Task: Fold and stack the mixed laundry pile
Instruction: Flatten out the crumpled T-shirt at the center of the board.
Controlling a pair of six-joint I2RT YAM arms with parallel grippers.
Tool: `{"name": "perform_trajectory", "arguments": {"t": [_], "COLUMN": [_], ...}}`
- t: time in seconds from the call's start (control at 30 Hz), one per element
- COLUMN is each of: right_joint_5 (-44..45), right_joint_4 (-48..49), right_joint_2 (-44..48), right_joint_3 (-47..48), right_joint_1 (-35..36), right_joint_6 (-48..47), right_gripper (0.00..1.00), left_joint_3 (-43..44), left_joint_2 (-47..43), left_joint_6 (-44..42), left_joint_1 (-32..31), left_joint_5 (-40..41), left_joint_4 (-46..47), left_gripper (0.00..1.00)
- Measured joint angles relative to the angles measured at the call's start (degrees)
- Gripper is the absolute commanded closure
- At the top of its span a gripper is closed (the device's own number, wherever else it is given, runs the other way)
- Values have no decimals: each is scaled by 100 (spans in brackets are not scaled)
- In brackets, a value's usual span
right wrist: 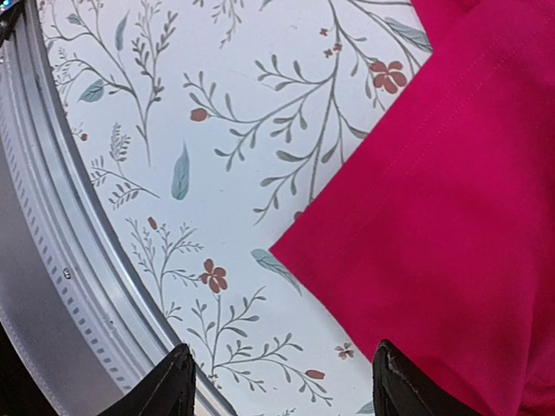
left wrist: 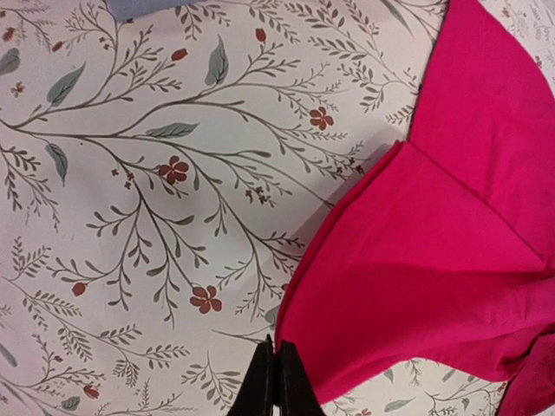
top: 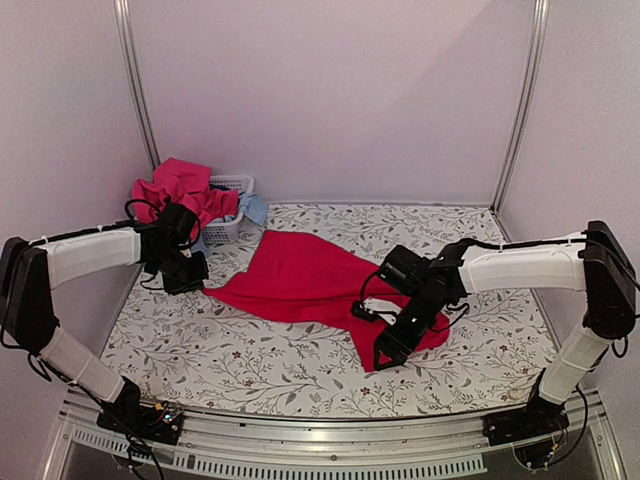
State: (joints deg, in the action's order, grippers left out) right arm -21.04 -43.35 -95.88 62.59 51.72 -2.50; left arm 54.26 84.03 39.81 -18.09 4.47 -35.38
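A large red cloth (top: 300,275) lies spread on the floral table, one piece of the mixed laundry pile. My left gripper (top: 192,275) is shut at the cloth's left corner. In the left wrist view the red cloth's (left wrist: 434,260) edge runs right into the closed tips of the left gripper (left wrist: 277,347). My right gripper (top: 388,352) stands open at the near right corner. In its wrist view the corner of the red cloth (right wrist: 460,191) lies flat just ahead of the right gripper (right wrist: 282,351), with nothing between the fingers. More pink-red pieces (top: 180,185) and a light blue one (top: 255,208) sit at the back left.
A white slatted basket (top: 232,183) stands at the back left corner under the heaped garments. The table's metal front rail (right wrist: 52,260) runs close beside my right gripper. Pale walls enclose the table on three sides. A light blue scrap (left wrist: 143,7) shows at the top of the left wrist view.
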Motion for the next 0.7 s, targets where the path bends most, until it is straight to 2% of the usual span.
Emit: {"name": "perform_trajectory", "arguments": {"t": [0.4, 0.57, 0.63, 0.67, 0.7], "right_joint_5": [1246, 2103, 2306, 2374, 2424], "right_joint_4": [540, 619, 658, 710, 754], "right_joint_2": [-568, -817, -896, -922, -940], "right_joint_3": [-190, -26, 42, 76, 92], "right_joint_1": [575, 879, 931, 942, 953], "right_joint_6": [118, 306, 428, 538, 595], "right_gripper": [32, 60, 78, 94, 99], "left_joint_3": [0, 0, 0, -2, -2], "left_joint_2": [4, 2, -4, -13, -20], "left_joint_6": [-120, -125, -125, -125, -125], "left_joint_1": [0, 0, 0, 0, 0], "left_joint_5": [-50, -68, -68, -68, -70], "left_joint_4": [2, 4, 2, 2, 2], "left_gripper": [100, 100, 100, 100, 100]}}
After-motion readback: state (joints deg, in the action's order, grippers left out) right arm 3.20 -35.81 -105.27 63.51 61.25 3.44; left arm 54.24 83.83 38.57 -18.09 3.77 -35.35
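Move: Just beneath the open right fingers lies the T-shirt's near edge, about 2 cm ahead, 1 cm left and 6 cm down. Its near corner is some 5 cm left and 1 cm back of that hand, and the shirt's right-hand bulge about 10 cm right and 5 cm ahead, both on the board. From the left hand, shut on the shirt's left corner, that near edge lies roughly 42 cm right, 17 cm back and 8 cm lower. Sinking about 5 cm, the right hand comes down onto the T-shirt's near edge beside its corner, easing some 2 cm forward late on. Its wrist swings about 20 degrees so that the slanting fingers point nearly straight down; only at the bottom do they begin closing, to roughly a quarter open, with cloth between them. The left hand stays put and keeps its pinch on the left corner. ##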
